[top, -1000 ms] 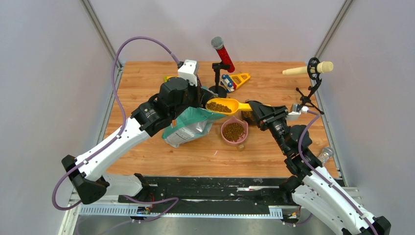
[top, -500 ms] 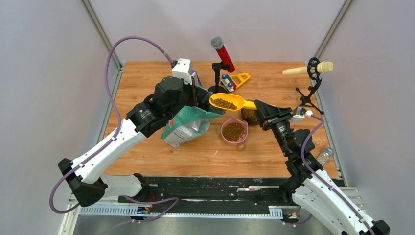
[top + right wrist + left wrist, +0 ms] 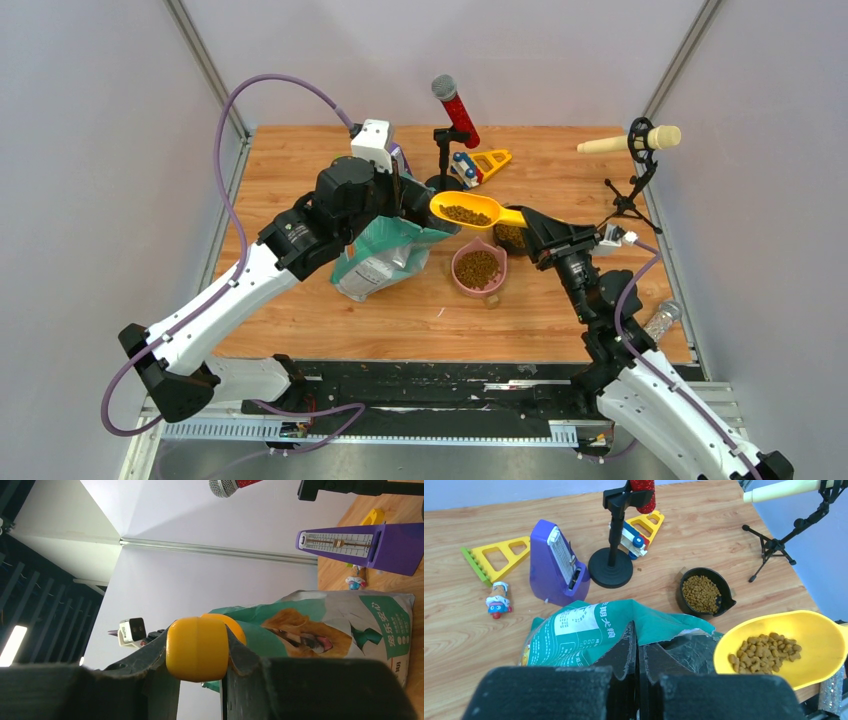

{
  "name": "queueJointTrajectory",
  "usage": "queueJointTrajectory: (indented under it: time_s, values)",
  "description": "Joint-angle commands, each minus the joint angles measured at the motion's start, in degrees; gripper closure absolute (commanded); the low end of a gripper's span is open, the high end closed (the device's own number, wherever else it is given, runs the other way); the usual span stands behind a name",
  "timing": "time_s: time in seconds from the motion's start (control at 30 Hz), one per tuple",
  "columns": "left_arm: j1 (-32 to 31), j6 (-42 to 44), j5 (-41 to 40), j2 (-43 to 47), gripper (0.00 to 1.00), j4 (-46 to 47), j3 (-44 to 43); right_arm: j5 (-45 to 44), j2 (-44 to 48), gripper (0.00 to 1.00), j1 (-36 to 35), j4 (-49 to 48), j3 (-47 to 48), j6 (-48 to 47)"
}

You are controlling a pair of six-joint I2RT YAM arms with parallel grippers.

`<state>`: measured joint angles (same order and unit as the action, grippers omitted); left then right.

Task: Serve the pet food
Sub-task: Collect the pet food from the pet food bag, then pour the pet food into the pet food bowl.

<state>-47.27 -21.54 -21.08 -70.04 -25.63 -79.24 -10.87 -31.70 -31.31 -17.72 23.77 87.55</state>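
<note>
Brown pet food (image 3: 462,213) (image 3: 765,651) fills the yellow scoop (image 3: 467,210) (image 3: 786,647), which hangs level above the table between the bag and the bowls. My right gripper (image 3: 528,218) (image 3: 197,652) is shut on the scoop's handle (image 3: 197,647). The teal-green bag (image 3: 385,255) (image 3: 584,630) (image 3: 340,625) stands left of the scoop, and my left gripper (image 3: 408,203) (image 3: 638,647) is shut on its torn top edge. More kibble lies in a pink bowl (image 3: 478,268) below the scoop and in a black bowl (image 3: 510,236) (image 3: 703,592).
A red microphone on a black stand (image 3: 448,150) (image 3: 613,555) and a purple metronome (image 3: 556,565) stand behind the bag. Yellow triangle toys (image 3: 485,162) (image 3: 499,555), a small figure (image 3: 498,605), a beige microphone on a tripod (image 3: 632,150) and a bottle (image 3: 660,320) lie around.
The scoop has moved slightly right and up, away from the bag's mouth. The left arm has shifted a little back and left with the bag's edge in its grip.
</note>
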Motion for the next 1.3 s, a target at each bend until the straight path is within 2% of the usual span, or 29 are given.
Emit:
queueJointTrajectory:
  time_s: [0.0, 0.37, 0.47, 0.57, 0.87, 1.27]
  values:
    - [-0.06, 0.16, -0.78, 2.80, 1.00, 6.04, -1.84, -1.74, 3.36, 1.00, 0.37, 1.00, 2.07, -0.61]
    - [-0.11, 0.53, -2.66, 2.48, 1.00, 6.03, -1.51, -11.32, 15.32, 1.00, 0.46, 24.81, 5.94, -9.88]
    - [-0.10, 0.58, -2.82, 2.54, 1.00, 6.40, -1.20, -13.81, 16.36, 1.00, 0.44, 35.32, 8.21, -10.57]
    - [-0.11, 0.47, -2.80, 2.47, 1.00, 6.73, -0.85, -14.31, 14.81, 1.00, 0.46, 40.90, 9.77, -12.60]
    - [-0.11, 0.73, -3.42, 2.32, 1.00, 6.55, -0.61, -16.45, 7.56, 1.00, 0.46, 44.78, 10.28, -15.67]
    - [-0.11, 0.81, -4.31, 1.89, 1.00, 6.32, -0.21, -14.81, -4.81, 1.00, 0.45, 46.12, 16.78, -29.13]
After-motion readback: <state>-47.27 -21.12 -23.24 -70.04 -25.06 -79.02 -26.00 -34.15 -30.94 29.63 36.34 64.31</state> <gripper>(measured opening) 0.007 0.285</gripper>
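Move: The pink bowl, where the right hand's loaded yellow scoop is taken, stands about 5 cm ahead of that hand, 6 cm to its left and some 28 cm below. The black bowl lies roughly 14 cm ahead, 4 cm to the right and equally low; the pet food bag's middle is about 5 cm ahead, 23 cm left and 17 cm down. From the left hand, the pink bowl is about level, 20 cm to the right and 32 cm below. The yellow scoop, still gripped by its handle with kibble in it, is drawn away from the bag mouth as the right hand goes about 6 cm right and slightly back, then sinks some 12 cm towards the pink bowl. The wrist rolls about 45 degrees, left side down, and tips forward, so the scoop's head dips over the bowl; the fingers keep their hold. ##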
